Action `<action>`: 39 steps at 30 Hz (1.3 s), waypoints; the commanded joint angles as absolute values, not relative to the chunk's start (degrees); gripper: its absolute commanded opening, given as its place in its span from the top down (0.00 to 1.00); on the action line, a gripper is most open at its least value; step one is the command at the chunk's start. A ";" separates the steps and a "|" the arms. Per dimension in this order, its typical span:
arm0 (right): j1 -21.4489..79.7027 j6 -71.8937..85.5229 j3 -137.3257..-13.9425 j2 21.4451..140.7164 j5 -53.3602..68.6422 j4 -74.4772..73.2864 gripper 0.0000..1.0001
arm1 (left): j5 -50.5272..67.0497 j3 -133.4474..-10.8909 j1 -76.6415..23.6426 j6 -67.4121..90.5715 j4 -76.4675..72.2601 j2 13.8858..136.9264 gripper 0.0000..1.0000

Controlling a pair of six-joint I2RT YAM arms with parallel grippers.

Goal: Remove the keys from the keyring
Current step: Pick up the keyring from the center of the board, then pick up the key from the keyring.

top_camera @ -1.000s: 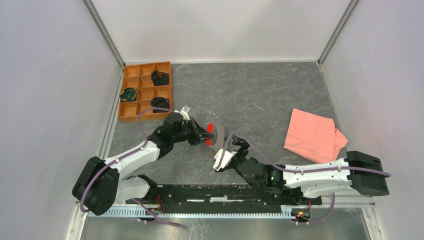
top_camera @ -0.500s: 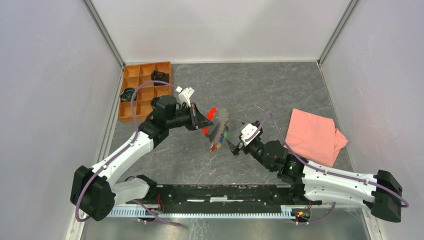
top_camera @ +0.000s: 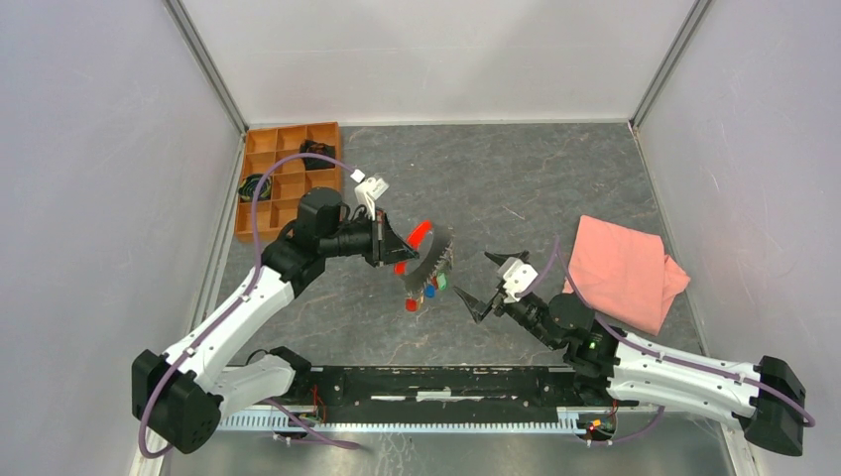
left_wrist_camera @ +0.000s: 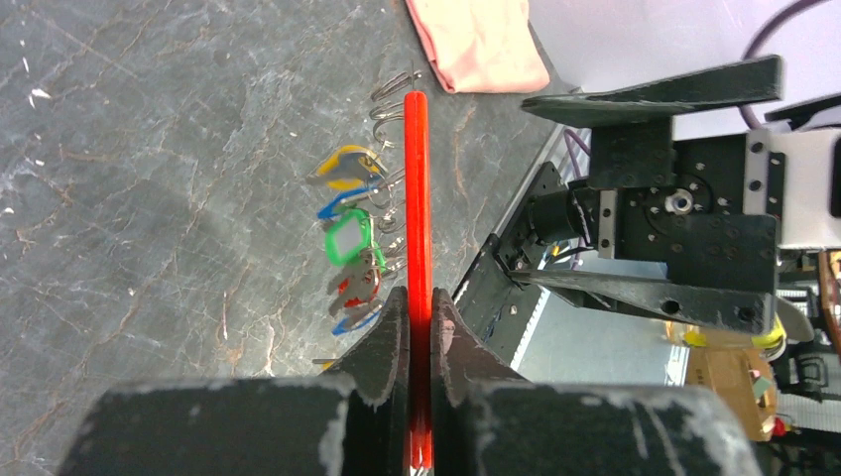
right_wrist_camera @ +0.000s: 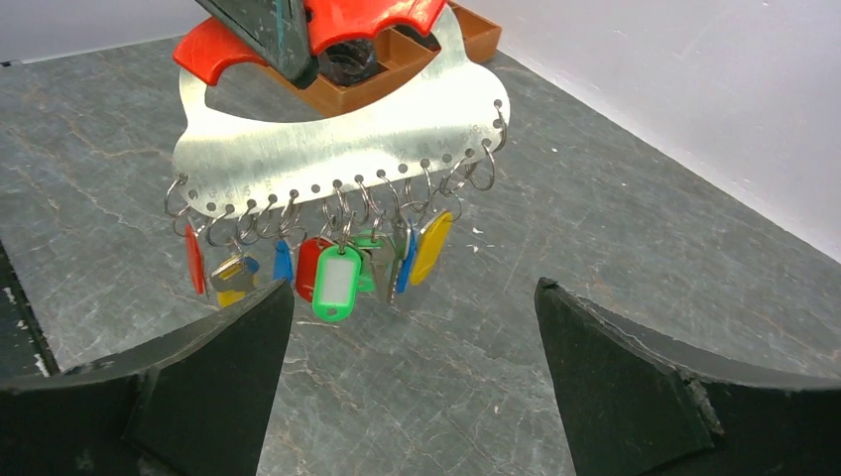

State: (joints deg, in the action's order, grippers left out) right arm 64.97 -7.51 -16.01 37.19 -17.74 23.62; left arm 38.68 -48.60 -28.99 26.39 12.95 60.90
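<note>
The keyring is a curved metal plate (right_wrist_camera: 337,149) with a red grip (right_wrist_camera: 367,20) and a row of small rings along its lower edge. Several keys (right_wrist_camera: 337,278) with red, yellow, blue and green heads hang from those rings. My left gripper (left_wrist_camera: 420,297) is shut on the red grip (left_wrist_camera: 417,178) and holds the plate above the table, as the top view shows (top_camera: 389,241). The keys (top_camera: 426,290) dangle below the plate (top_camera: 433,260). My right gripper (top_camera: 477,278) stands open just right of them, touching nothing; in its own view the keys hang beyond its fingertips (right_wrist_camera: 414,288).
An orange compartment tray (top_camera: 260,213) with dark coiled items sits at the back left. A pink cloth (top_camera: 620,268) lies on the grey table at the right. Grey walls enclose the table on three sides. The black rail with the arm bases (top_camera: 436,382) runs along the near edge.
The left arm has lifted the keyring higher and slightly back. The right gripper has swung from under the plate to its right side, staying open.
</note>
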 commanded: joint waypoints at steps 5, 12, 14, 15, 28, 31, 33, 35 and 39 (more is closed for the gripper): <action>64.79 -3.98 -12.66 35.25 -16.84 29.88 0.02 | 41.29 -52.89 -28.84 22.53 15.29 58.96 0.98; 64.84 -5.40 -11.90 35.25 -10.88 31.35 0.02 | 39.74 -53.44 -28.84 28.88 10.08 57.89 0.98; 64.80 -5.89 -10.33 34.54 -9.99 34.11 0.02 | 39.69 -53.52 -28.83 29.97 8.42 57.63 0.98; 64.85 -6.02 -9.48 34.14 -9.55 35.62 0.03 | 39.54 -53.65 -28.83 30.55 7.73 57.60 0.98; 65.08 -6.86 -9.84 40.05 3.54 50.77 0.38 | 36.11 -54.64 -28.83 43.00 -3.03 58.01 0.98; 65.34 -7.40 -12.42 43.46 5.40 50.81 0.46 | 35.47 -55.12 -28.86 44.40 -4.27 57.92 0.98; 65.52 -8.36 -13.77 45.10 4.99 50.47 0.47 | 35.73 -55.40 -28.83 45.15 -4.99 57.99 0.98; 65.53 -8.85 -14.49 46.29 4.82 51.09 0.47 | 35.90 -55.69 -28.84 45.56 -5.43 58.01 0.98; 65.66 -8.75 -16.25 48.39 4.63 51.90 0.48 | 36.48 -56.20 -28.89 46.08 -5.77 58.25 0.98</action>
State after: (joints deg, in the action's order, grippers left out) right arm 65.25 -7.88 -12.53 47.07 3.88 47.53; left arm 36.01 -52.90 -28.99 42.54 -0.25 59.31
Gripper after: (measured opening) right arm 0.525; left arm 0.071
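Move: The red key tag hangs at the near end of the metal board, about 12 cm to the left of the open right hand, 6 cm back and some 4 cm lower. From the same hand the blue tag lies 8 cm left and 4 cm back, the green tag 6 cm left and 2 cm back. The left hand still grips the board's red handle; the red tag is about 9 cm back from it, neither left nor right, 9 cm lower. Half closing, the right swings 7 cm left-back towards the red tag; the left raises the board 9 cm. ##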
